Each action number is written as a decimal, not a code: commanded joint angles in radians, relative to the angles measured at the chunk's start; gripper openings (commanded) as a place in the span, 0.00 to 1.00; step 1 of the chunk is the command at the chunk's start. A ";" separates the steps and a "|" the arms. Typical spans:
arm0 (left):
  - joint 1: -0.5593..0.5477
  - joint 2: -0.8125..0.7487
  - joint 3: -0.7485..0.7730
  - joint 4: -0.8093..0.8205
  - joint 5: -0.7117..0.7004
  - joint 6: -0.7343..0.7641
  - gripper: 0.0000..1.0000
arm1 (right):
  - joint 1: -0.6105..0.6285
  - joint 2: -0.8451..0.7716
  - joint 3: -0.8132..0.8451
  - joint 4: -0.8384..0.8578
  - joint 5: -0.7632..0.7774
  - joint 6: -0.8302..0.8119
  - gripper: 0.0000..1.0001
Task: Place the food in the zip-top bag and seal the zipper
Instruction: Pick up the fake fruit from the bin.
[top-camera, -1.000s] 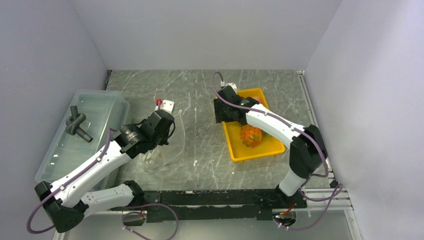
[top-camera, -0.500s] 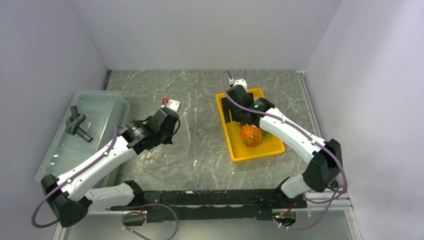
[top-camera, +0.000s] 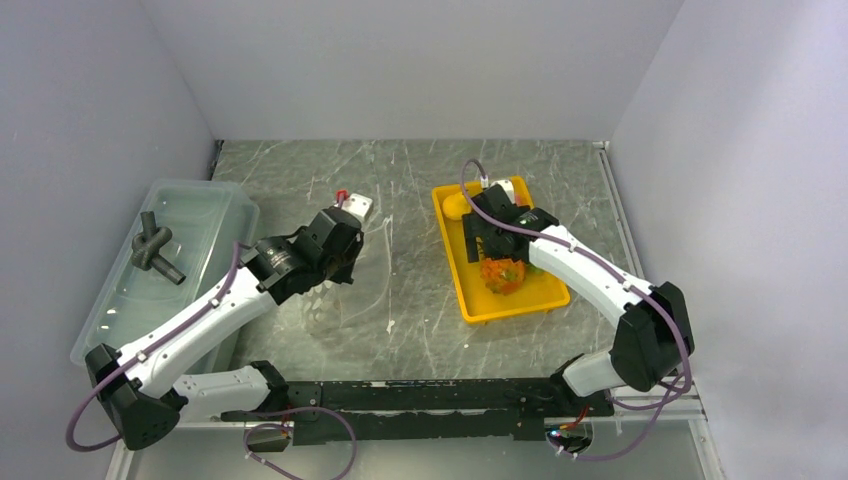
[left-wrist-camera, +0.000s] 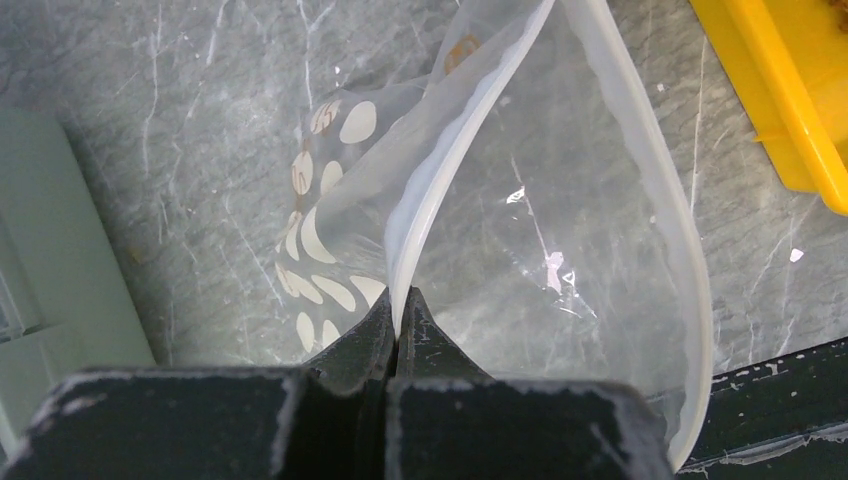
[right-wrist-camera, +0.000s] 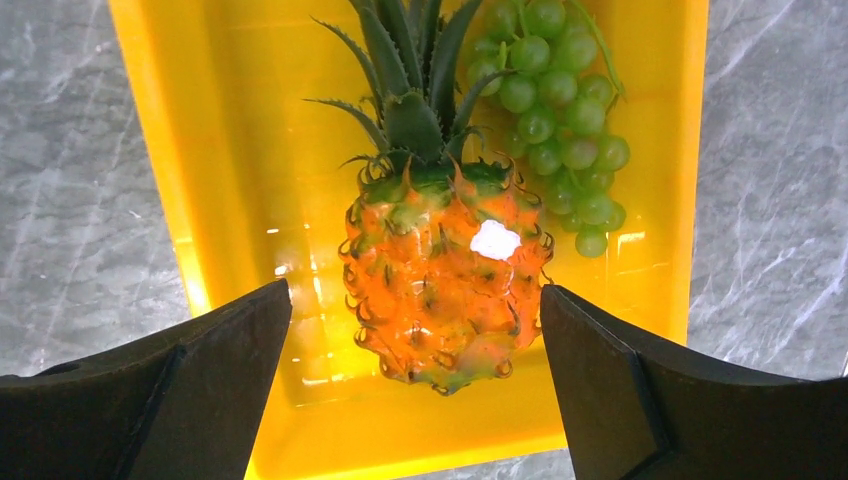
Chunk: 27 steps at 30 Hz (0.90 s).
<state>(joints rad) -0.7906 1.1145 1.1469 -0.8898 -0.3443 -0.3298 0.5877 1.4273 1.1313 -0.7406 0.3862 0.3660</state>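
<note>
The zip-top bag (left-wrist-camera: 540, 230) is clear with white dots, and its mouth gapes open above the table. My left gripper (left-wrist-camera: 397, 300) is shut on the whitish zipper (left-wrist-camera: 440, 190) strip of one mouth edge and holds the bag (top-camera: 322, 305) up. My right gripper (right-wrist-camera: 412, 292) is open wide, one finger on each side of the orange pineapple (right-wrist-camera: 445, 280) without touching it. The pineapple lies in the yellow tray (right-wrist-camera: 240, 120) beside a green grape bunch (right-wrist-camera: 560, 130). From above, the right gripper (top-camera: 490, 245) hovers over the pineapple (top-camera: 503, 272). A yellow round fruit (top-camera: 455, 205) sits at the tray's far end.
A translucent lidded bin (top-camera: 205, 215) stands at the left with a dark cross-shaped piece (top-camera: 155, 250) on it. The yellow tray (top-camera: 470, 318) lies right of centre. Grey walls close in three sides. A black rail (top-camera: 440, 395) runs along the near edge.
My right gripper has moved right over the tray to above the pineapple and opened wider. My left gripper has carried the bag's mouth a little to the right and farther back.
</note>
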 joint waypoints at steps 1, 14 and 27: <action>0.003 -0.025 -0.030 0.057 0.021 0.026 0.00 | -0.035 -0.013 -0.029 0.073 -0.033 -0.002 1.00; 0.002 -0.069 -0.060 0.046 0.009 0.018 0.00 | -0.103 0.069 -0.057 0.148 -0.114 -0.013 1.00; 0.003 -0.100 -0.065 0.033 -0.007 0.010 0.00 | -0.138 0.182 -0.025 0.184 -0.142 -0.034 1.00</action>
<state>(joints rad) -0.7906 1.0431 1.0828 -0.8734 -0.3382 -0.3187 0.4583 1.5780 1.0779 -0.5911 0.2596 0.3477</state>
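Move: The pineapple's body lies in the yellow bin about 6 cm below my right hand, some 2 cm back and 1 cm to the right. The grapes are about 6 cm ahead of that hand and 7 cm to its right; the pear is roughly 13 cm ahead and 8 cm to the left, each about 7 cm below. From my left hand the pineapple is about 32 cm to the right, 4 cm ahead and 14 cm below. I sink my right hand about 5.5 cm into the bin, shifting some 1 cm right as I start down and then easing about 2.5 cm forward over the crown end of the pineapple's body. The fingers stay wide open to come down on either side of the body, and tip about 5 degrees steeper. My left hand keeps its pinch on the bag's mouth. ##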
